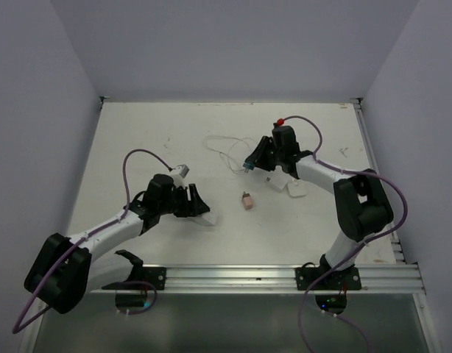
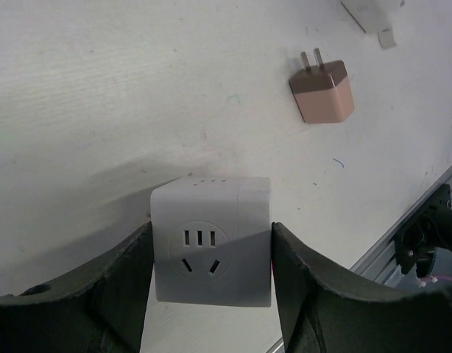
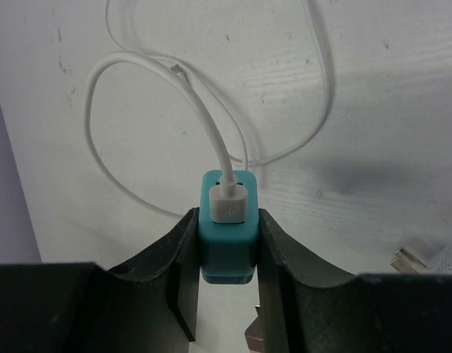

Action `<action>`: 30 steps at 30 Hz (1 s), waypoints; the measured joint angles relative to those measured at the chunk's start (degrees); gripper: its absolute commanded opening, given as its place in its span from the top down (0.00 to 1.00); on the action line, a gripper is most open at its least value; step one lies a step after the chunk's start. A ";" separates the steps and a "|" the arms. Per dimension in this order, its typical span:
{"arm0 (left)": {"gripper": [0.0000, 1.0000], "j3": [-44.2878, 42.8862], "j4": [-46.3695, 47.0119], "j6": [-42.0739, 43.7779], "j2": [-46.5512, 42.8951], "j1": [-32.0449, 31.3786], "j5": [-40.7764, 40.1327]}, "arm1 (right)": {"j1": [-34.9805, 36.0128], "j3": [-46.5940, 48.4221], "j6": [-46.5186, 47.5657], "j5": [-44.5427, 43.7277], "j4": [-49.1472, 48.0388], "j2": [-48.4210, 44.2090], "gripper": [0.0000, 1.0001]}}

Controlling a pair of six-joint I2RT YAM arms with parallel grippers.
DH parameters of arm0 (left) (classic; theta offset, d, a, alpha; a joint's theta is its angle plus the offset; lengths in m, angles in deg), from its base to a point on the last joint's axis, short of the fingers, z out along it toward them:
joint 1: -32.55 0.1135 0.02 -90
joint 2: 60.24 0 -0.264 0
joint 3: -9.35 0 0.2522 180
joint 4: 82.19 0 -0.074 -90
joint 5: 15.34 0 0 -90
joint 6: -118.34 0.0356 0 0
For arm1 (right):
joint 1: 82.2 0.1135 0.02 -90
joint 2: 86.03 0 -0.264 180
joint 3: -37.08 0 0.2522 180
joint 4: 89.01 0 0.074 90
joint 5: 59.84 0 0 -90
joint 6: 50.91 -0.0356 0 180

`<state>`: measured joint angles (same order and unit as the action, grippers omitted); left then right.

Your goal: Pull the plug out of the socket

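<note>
The socket (image 2: 211, 250), a white cube with empty slots on its facing side, is held off the table between the left gripper's (image 2: 211, 246) black fingers, which are shut on its two sides. From above, the socket (image 1: 209, 218) shows at the left gripper (image 1: 200, 209), left of centre. The plug (image 3: 227, 232) is a small teal block with a white USB connector and cable (image 3: 138, 95) in its top. My right gripper (image 3: 227, 246) is shut on it. In the top view the right gripper (image 1: 249, 166) holds the plug well apart from the socket, further back and to the right.
A pink plug (image 1: 246, 199) with bare prongs lies between the two arms, also in the left wrist view as the pink plug (image 2: 323, 92). Two flat white plugs (image 1: 288, 185) lie under the right arm. The white cable (image 1: 224, 147) loops across the table behind them.
</note>
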<state>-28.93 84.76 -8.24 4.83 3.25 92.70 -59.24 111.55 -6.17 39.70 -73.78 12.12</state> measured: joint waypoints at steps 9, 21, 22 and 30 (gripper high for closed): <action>1.00 0.96 7.28 -1.64 0.87 7.23 3.23 | -0.79 -4.02 1.07 5.49 -2.82 3.50 0.67; 1.00 0.96 23.15 -8.74 14.49 9.92 9.49 | -1.31 -4.81 4.79 5.79 -0.96 4.52 0.22; 1.00 0.96 24.52 -9.42 15.45 9.99 10.19 | -1.33 -4.79 5.66 5.29 -0.20 4.02 0.20; 0.81 1.49 29.59 -10.93 18.23 10.05 11.72 | -1.49 -4.81 13.35 -1.16 9.05 -11.61 0.07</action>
<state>-27.44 114.35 -19.17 23.06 13.30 104.42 -60.73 106.74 7.19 38.54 -64.73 0.52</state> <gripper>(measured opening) 0.620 0.914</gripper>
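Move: The right hand holds the teal plug above a bare patch of table, which lies about 3 cm back and 7 cm below. From that hand, the pink plug lies about 11 cm back, level sideways and 7 cm below; the white plug is 5 cm back and 9 cm right, the cable loop 7 cm ahead and 6 cm left. The left hand grips the socket, with open table about 6 cm ahead, 1 cm right and 5 cm below; the pink plug is 6 cm ahead and 12 cm right. The right hand lowers the teal plug about 6 cm and slightly back onto the bare table between the cable loop and the pink plug, spreads its fingers wide to let go, then lifts off some 8 cm while drawing to the right. Meanwhile the left hand keeps its grip on the white socket and carries it about 6 cm forward, almost level after a small rise and dip, to beside the pink plug, rolling some 15 degrees so that its left side dips. ##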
